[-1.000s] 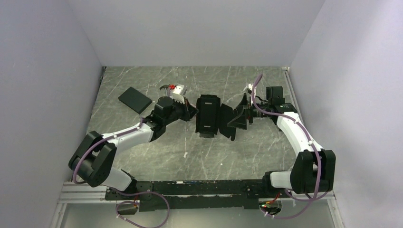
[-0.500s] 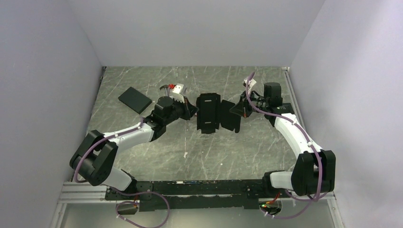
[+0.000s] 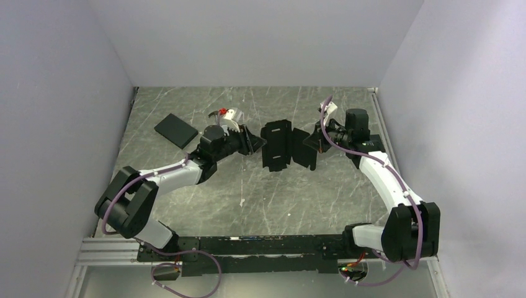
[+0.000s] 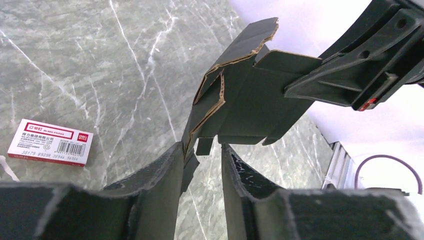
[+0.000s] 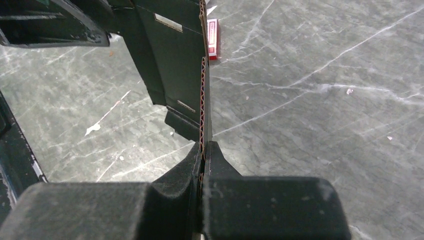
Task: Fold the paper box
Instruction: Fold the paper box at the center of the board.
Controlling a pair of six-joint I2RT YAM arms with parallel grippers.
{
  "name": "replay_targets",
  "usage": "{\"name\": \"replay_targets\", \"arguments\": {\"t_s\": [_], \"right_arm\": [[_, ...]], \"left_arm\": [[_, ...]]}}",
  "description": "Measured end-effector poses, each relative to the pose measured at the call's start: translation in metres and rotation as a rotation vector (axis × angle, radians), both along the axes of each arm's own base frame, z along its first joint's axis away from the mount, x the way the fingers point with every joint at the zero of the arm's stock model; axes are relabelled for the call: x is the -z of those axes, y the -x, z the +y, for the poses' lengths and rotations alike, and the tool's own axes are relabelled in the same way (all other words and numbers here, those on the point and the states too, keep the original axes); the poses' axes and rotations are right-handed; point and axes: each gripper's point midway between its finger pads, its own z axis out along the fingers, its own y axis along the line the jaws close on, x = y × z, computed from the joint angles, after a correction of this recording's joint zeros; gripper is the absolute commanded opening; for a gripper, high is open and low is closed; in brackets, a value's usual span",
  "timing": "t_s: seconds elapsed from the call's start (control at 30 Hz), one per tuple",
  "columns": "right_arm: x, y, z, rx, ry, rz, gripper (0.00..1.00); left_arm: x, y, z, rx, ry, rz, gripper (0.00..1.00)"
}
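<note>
The paper box [image 3: 276,144], flat black die-cut cardboard with flaps and tabs, is held off the table between the two arms. In the right wrist view my right gripper [image 5: 203,148] is shut on the box's [image 5: 175,50] corrugated edge; from above it [image 3: 317,140] grips the right flap. My left gripper [image 3: 252,143] is at the box's left edge. In its wrist view its jaws [image 4: 201,148] stand apart, a small tab of the box [image 4: 250,95] just at their tips, one edge along the left finger [image 4: 165,170].
A plain black slab [image 3: 176,130] lies at the back left. A small white and red staple packet [image 4: 50,142] lies on the marble table [image 3: 260,198] behind the left gripper, also seen as the packet [image 5: 212,31] past the box. Grey walls enclose three sides.
My right gripper has shut on the box's right flap. My left gripper has opened off the left edge. The box has shifted a little back and to the right.
</note>
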Motion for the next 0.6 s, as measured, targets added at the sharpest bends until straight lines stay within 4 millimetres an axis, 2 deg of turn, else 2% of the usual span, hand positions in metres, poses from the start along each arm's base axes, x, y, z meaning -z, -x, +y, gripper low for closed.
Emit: {"name": "replay_targets", "arguments": {"t_s": [0.13,0.23,0.3,0.4,0.53,0.6], "right_arm": [[0.000,-0.002,-0.003,0.002,0.020,-0.022,0.00],[0.000,-0.003,-0.005,0.002,0.030,-0.031,0.00],[0.001,-0.003,-0.008,0.005,0.034,-0.033,0.00],[0.000,-0.003,-0.011,0.001,0.030,-0.037,0.00],[-0.004,0.004,-0.010,-0.044,0.019,-0.043,0.00],[-0.008,0.011,-0.006,-0.089,0.007,-0.049,0.00]], "left_arm": [[-0.001,-0.003,0.009,-0.002,0.036,0.007,0.49],[0.005,-0.003,0.025,-0.020,0.039,0.028,0.51],[0.003,-0.002,0.035,-0.029,0.043,0.024,0.55],[-0.012,-0.001,0.054,-0.055,0.037,-0.023,0.63],[-0.035,0.004,0.074,-0.095,-0.002,-0.123,0.81],[-0.040,0.008,0.080,-0.108,-0.028,-0.160,0.82]]}}
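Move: The box's large panel stands just beyond the left fingertips, its middle about 6 cm to that hand's right, level with it fore and aft and some 2 cm lower. The red-and-white staples box lies on the table roughly 9 cm ahead, 3 cm left and 17 cm below. From the right hand, which already pinches the box's smaller panel, the large panel's middle is about 11 cm left, straight across and 2 cm down. Leftward and away from the paper box, the left hand backs off about 8 cm, climbing some 4 cm in the second half while its fingertips tip up around 10 degrees and its already parted fingers spread much wider. The right hand keeps its pinch on the smaller panel and holds the box in the air, shifting only about a centimetre. ##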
